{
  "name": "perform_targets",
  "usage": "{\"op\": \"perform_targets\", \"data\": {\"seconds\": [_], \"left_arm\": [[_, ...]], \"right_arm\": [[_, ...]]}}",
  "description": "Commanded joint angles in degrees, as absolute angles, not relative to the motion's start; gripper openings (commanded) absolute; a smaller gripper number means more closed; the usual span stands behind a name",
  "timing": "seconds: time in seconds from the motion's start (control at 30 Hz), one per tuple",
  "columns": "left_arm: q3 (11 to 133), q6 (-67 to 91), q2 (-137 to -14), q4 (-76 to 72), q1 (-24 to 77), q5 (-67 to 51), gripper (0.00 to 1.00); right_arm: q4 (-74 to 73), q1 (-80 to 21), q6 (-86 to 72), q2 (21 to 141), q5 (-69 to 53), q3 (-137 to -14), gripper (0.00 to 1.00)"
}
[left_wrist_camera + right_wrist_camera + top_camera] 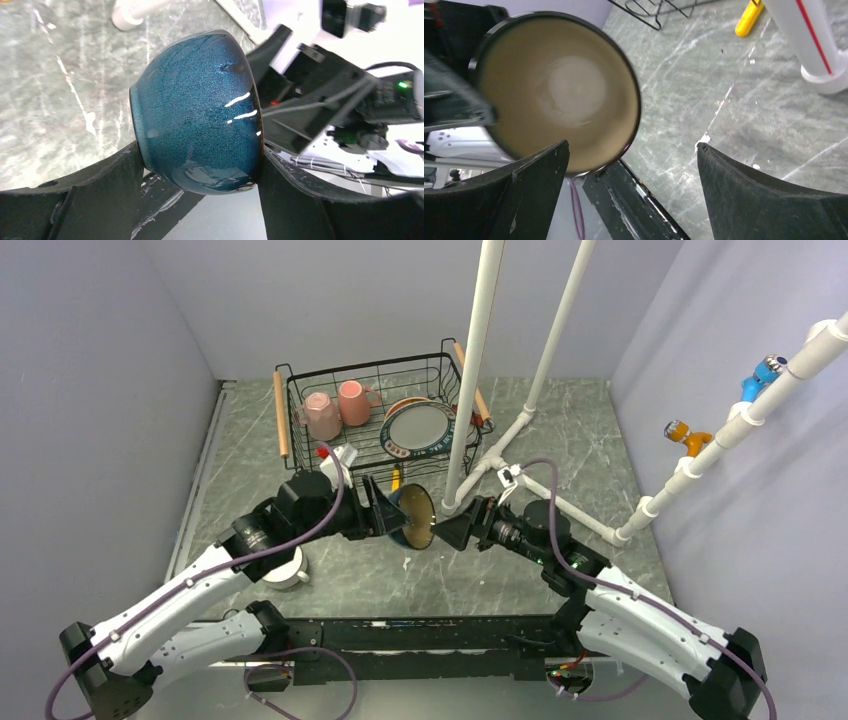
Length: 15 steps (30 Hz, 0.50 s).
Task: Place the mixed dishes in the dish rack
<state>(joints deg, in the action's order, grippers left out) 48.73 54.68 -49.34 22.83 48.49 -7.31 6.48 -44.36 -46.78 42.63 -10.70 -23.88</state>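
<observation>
The dark-blue bowl (415, 517) with a tan inside (559, 90) hangs on its side above the table, its mouth toward the right arm. My left gripper (392, 510) is shut on the bowl (200, 115), one finger at its foot and one at its rim. Just right of the bowl, my right gripper (450, 530) stands open with nothing between its fingers (634, 146). The dish rack (296, 390) at the back holds two pink mugs (322, 415) (353, 402) and the big plate (420, 427). A white cup (290, 568) sits under my left arm.
A white pipe frame (470, 370) rises just right of the rack, its foot (824, 75) near my right gripper. A yellow tool (397, 480) lies in front of the rack, also in the right wrist view (749, 17). Grey walls close in on both sides.
</observation>
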Motion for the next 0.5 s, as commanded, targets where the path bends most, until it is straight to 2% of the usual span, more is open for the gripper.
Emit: {"op": "perform_targets", "data": {"seconds": [0.0, 0.2, 0.47], "left_arm": [[56.02, 49.75, -48.41, 23.0, 43.45, -10.31, 0.0], [64.0, 43.05, -51.71, 29.53, 35.28, -12.49, 0.0], [79.38, 33.7, -62.33, 36.7, 25.61, -11.5, 0.0]], "right_arm": [[-2.55, -44.45, -42.73, 39.2, -7.05, -33.56, 0.99], [-10.22, -44.36, -40.03, 36.7, -2.57, -39.38, 0.99], [-10.54, -44.44, -41.35, 35.95, -2.38, -37.91, 0.99]]}}
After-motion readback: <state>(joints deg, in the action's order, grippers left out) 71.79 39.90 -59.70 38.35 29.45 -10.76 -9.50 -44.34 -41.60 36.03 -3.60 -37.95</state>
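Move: The left hand holds the bowl; the middle of the dish rack lies about 30 cm ahead of it, 5 cm to its left and 16 cm below. In the rack, the plate is some 29 cm ahead and 3 cm right of this hand, the coral mug 35 ahead and 12 left, the pale pink mug 31 ahead and 20 left. From the empty right hand, the rack's middle is about 30 cm ahead, 14 cm left and 9 cm down. Forward, up and to the left, gathering speed, the left hand carries the bowl towards the rack, about 12 cm in all, with roughly 6 cm of lift; its wrist swings round counter-clockwise some 10 degrees while the fingers keep their hold. The right hand, already wide open and clear of the bowl, rises about 9 cm with a slight shift right, then sinks a touch. ##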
